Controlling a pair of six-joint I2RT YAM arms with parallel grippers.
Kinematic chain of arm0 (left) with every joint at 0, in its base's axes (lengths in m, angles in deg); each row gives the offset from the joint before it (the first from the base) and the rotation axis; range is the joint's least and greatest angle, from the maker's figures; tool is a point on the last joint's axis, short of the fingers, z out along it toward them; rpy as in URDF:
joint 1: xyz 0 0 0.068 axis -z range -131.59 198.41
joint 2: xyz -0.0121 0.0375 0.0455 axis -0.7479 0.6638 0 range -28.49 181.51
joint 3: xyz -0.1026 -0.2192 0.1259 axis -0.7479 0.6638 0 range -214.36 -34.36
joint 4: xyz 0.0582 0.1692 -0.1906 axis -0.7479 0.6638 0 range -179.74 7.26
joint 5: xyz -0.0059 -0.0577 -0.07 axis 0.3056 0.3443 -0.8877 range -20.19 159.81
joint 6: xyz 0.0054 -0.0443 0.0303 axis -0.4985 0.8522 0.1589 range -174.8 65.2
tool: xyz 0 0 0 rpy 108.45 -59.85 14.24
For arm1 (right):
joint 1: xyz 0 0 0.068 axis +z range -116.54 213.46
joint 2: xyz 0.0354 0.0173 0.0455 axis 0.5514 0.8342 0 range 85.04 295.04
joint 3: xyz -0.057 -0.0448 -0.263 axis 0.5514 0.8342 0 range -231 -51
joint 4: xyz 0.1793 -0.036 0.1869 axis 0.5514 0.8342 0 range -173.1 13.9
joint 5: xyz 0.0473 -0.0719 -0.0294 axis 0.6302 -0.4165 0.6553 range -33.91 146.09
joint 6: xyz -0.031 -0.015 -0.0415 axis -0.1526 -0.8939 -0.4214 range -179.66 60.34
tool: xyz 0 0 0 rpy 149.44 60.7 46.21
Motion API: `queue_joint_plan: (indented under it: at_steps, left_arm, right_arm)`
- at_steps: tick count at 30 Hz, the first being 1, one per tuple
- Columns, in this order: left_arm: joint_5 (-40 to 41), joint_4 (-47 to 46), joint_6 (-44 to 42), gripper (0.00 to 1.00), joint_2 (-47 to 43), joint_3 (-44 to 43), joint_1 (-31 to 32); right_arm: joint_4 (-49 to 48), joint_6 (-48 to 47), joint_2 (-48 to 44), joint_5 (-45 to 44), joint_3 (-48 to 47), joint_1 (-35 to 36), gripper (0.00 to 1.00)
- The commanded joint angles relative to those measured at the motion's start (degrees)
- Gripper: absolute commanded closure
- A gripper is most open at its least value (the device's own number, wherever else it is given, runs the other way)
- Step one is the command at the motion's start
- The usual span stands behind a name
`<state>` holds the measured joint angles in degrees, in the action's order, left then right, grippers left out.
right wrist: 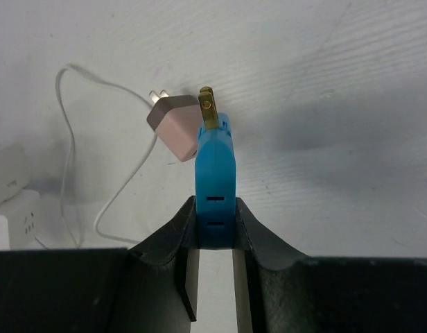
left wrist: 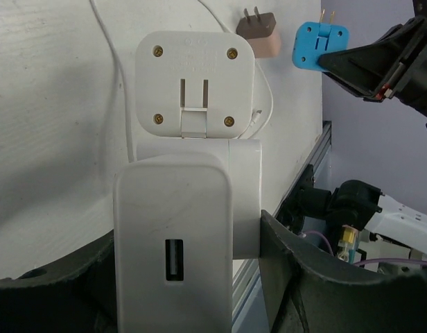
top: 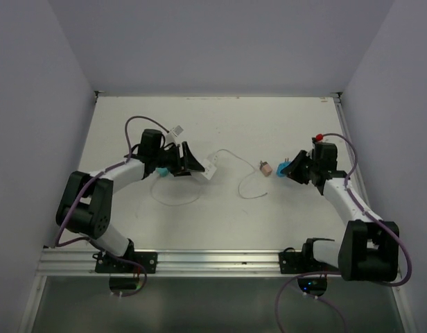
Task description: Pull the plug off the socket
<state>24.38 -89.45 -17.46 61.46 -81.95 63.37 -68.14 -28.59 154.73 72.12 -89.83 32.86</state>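
Note:
My left gripper (left wrist: 189,277) is shut on a white socket block (left wrist: 175,236) with a small slot on its face. Beyond the block's far end shows a white square piece (left wrist: 194,83) with folded prongs. In the top view this socket (top: 206,168) sticks out of the left gripper (top: 189,165) at table centre. My right gripper (right wrist: 215,229) is shut on a blue plug (right wrist: 215,180) with brass prongs pointing away. The blue plug (top: 283,168) hangs apart from the socket, well to its right.
A pink plug (right wrist: 175,128) lies on the table just left of the blue one, with a thin white cable (right wrist: 75,159) looping back toward the socket. The pink plug (top: 265,168) sits between both grippers. Walls enclose the table on three sides.

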Motion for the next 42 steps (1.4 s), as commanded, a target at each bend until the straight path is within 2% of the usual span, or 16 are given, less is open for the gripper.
queue_joint_plan:
  at_steps: [1, 7, 10, 11, 14, 15, 17, 20, 26, 31, 36, 42]
  left_arm:
    - [-3.4, -9.0, 0.5, 1.00, 2.5, -0.2, 1.3]
    - [-4.7, -12.2, 2.3, 1.00, 6.9, -0.2, 1.4]
    - [-6.2, -13.7, 3.3, 1.00, 8.7, 0.0, 1.6]
    - [-6.4, -13.8, 3.2, 1.00, 9.1, 0.0, 1.7]
    - [-6.9, -13.7, 2.7, 1.00, 9.9, 0.1, 2.4]
    - [-7.0, -13.7, 2.6, 1.00, 10.2, 0.2, 2.6]
    - [-7.5, -13.7, 2.2, 1.00, 10.3, 0.7, 2.7]
    - [-7.7, -13.7, 1.6, 1.00, 10.4, 0.7, 2.9]
    - [-7.6, -13.8, 0.0, 1.00, 9.5, 0.4, 4.2]
    - [-4.9, -13.2, -3.4, 1.00, 7.4, -0.3, 6.3]
    - [0.1, -12.1, -7.2, 1.00, 3.4, -0.6, 8.6]
    - [3.1, -12.7, -9.7, 1.00, 0.2, -0.5, 11.1]
  right_arm:
    - [-5.1, 4.4, 0.4, 1.0, 1.0, -3.8, 1.00]
    - [-9.4, 6.5, 6.1, 4.4, 3.1, -5.6, 1.00]
    - [-10.3, 6.6, 8.3, 5.2, 3.4, -5.6, 0.95]
    - [-10.5, 6.6, 9.0, 5.5, 3.6, -5.6, 0.91]
    - [-9.5, 5.9, 8.2, 4.3, 3.7, -5.6, 0.69]
    - [-8.8, 5.6, 7.6, 3.9, 3.5, -5.6, 0.58]
    - [-6.5, 4.4, 6.0, 2.9, 2.3, -5.5, 0.45]
    - [-2.9, 2.7, 4.5, 1.9, 0.0, -5.5, 0.37]
    - [2.3, 2.2, 1.2, -0.3, -4.3, -3.7, 0.29]
    - [2.9, 4.3, -1.0, -1.7, -7.3, 0.2, 0.23]
    - [3.0, 7.5, -0.3, -3.5, -11.0, 10.8, 0.22]
    - [1.1, 16.0, 4.2, -7.1, -13.2, 21.0, 0.23]
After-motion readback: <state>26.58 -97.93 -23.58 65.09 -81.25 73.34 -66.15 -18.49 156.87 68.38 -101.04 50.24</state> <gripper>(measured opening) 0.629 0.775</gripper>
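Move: My right hand holds the blue plug. The bare spot where I set it down is almost straight below, about 5 cm down, 2 cm right and 1 cm ahead. The pink plug lies some 4 cm ahead, 5 cm left and 6 cm below this hand; the white socket in my left hand's grip is about 27 cm left, level with it. From my left hand that spot is roughly 28 cm right and 8 cm lower. I lower the blue plug about 5 cm with my right hand, easing slightly right, and open the fingers to let go of it beside the pink plug. Then I lift roughly 11 cm and swing left over the pink plug's side towards the white socket. My left hand keeps its grip on the socket, dips about 4 cm, drifts right and slightly back turning some 10 degrees clockwise, then rises again. ##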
